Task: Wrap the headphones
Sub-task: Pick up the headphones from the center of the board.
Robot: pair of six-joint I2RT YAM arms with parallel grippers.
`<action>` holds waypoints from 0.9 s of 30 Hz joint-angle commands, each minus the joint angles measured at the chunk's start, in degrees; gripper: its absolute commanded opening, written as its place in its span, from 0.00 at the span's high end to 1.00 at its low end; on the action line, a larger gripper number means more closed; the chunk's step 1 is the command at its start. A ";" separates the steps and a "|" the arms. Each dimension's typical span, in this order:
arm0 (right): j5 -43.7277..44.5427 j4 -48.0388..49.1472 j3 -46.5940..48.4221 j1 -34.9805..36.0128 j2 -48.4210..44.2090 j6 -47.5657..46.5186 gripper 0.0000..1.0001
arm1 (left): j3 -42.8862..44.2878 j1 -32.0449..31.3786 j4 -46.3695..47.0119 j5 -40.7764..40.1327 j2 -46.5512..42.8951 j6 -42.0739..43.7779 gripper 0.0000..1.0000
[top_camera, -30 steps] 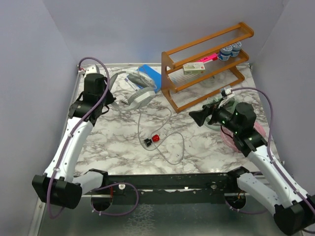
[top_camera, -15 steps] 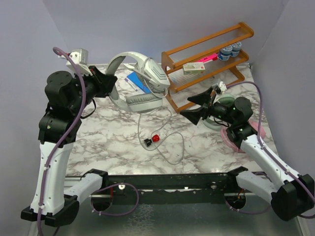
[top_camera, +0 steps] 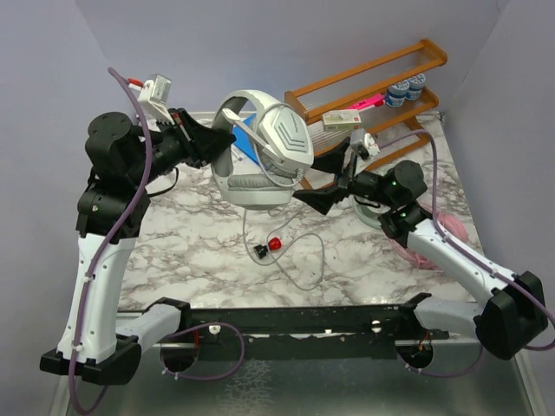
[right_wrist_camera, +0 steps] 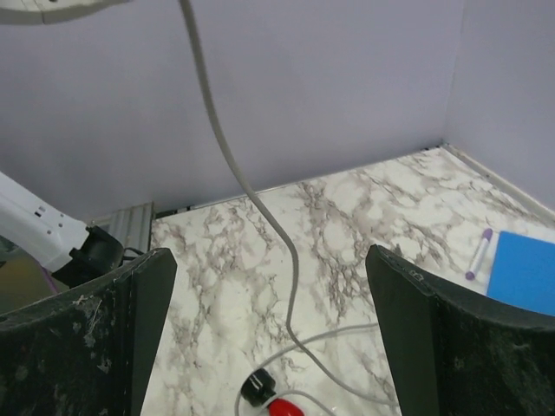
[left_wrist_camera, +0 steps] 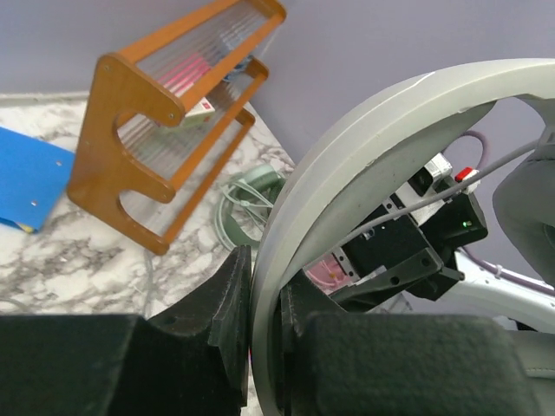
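Note:
My left gripper (top_camera: 218,143) is shut on the headband of the silver-grey headset (top_camera: 270,154) and holds it in the air above the table. The left wrist view shows the band (left_wrist_camera: 347,165) clamped between my fingers (left_wrist_camera: 217,303). Its grey cable (top_camera: 247,217) hangs down to the table and loops to a red-and-black plug (top_camera: 267,247). My right gripper (top_camera: 325,184) is open just right of the headset. In the right wrist view the cable (right_wrist_camera: 251,191) hangs between its spread jaws. The mint green headset (left_wrist_camera: 247,195) and the pink headset (top_camera: 434,238) lie at the right, partly hidden by the right arm.
A wooden two-tier rack (top_camera: 364,113) with small items stands at the back right. A blue flat object (right_wrist_camera: 525,269) and a pen (right_wrist_camera: 481,250) lie near the back wall. Grey walls enclose the marble table (top_camera: 199,251) on three sides.
My left arm has lifted the silver-grey headset off the table and carried it rightward toward the middle. My right gripper has moved left toward the hanging cable.

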 commanded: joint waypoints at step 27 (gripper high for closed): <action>0.66 25.16 15.64 12.41 29.79 -1.30 0.62 | 2.18 -0.48 17.84 12.58 0.64 -16.78 1.00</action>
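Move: The white headphones' hanging cable is about 4 cm to the right hand's left, level with it in reach and height. The headphones' middle is some 10 cm to its left, 2 cm back and 11 cm above; the black-and-red piece lies about 14 cm left, 3 cm back and 28 cm below. From the left hand, the headphones' middle is about 7 cm right, 2 cm back and slightly lower, the cable some 13 cm right, level in reach, 12 cm below. The left hand keeps its pinch on the headband, dips 2 cm, then lifts to about 4 cm above its start, easing right and back and turning some 15 degrees clockwise. The right hand drives about 11 cm left under the ear cup, drifting slightly forward, to take the hanging cable in at its back side; its wide-open fingers close to about half late on, with no pinch to be seen. ##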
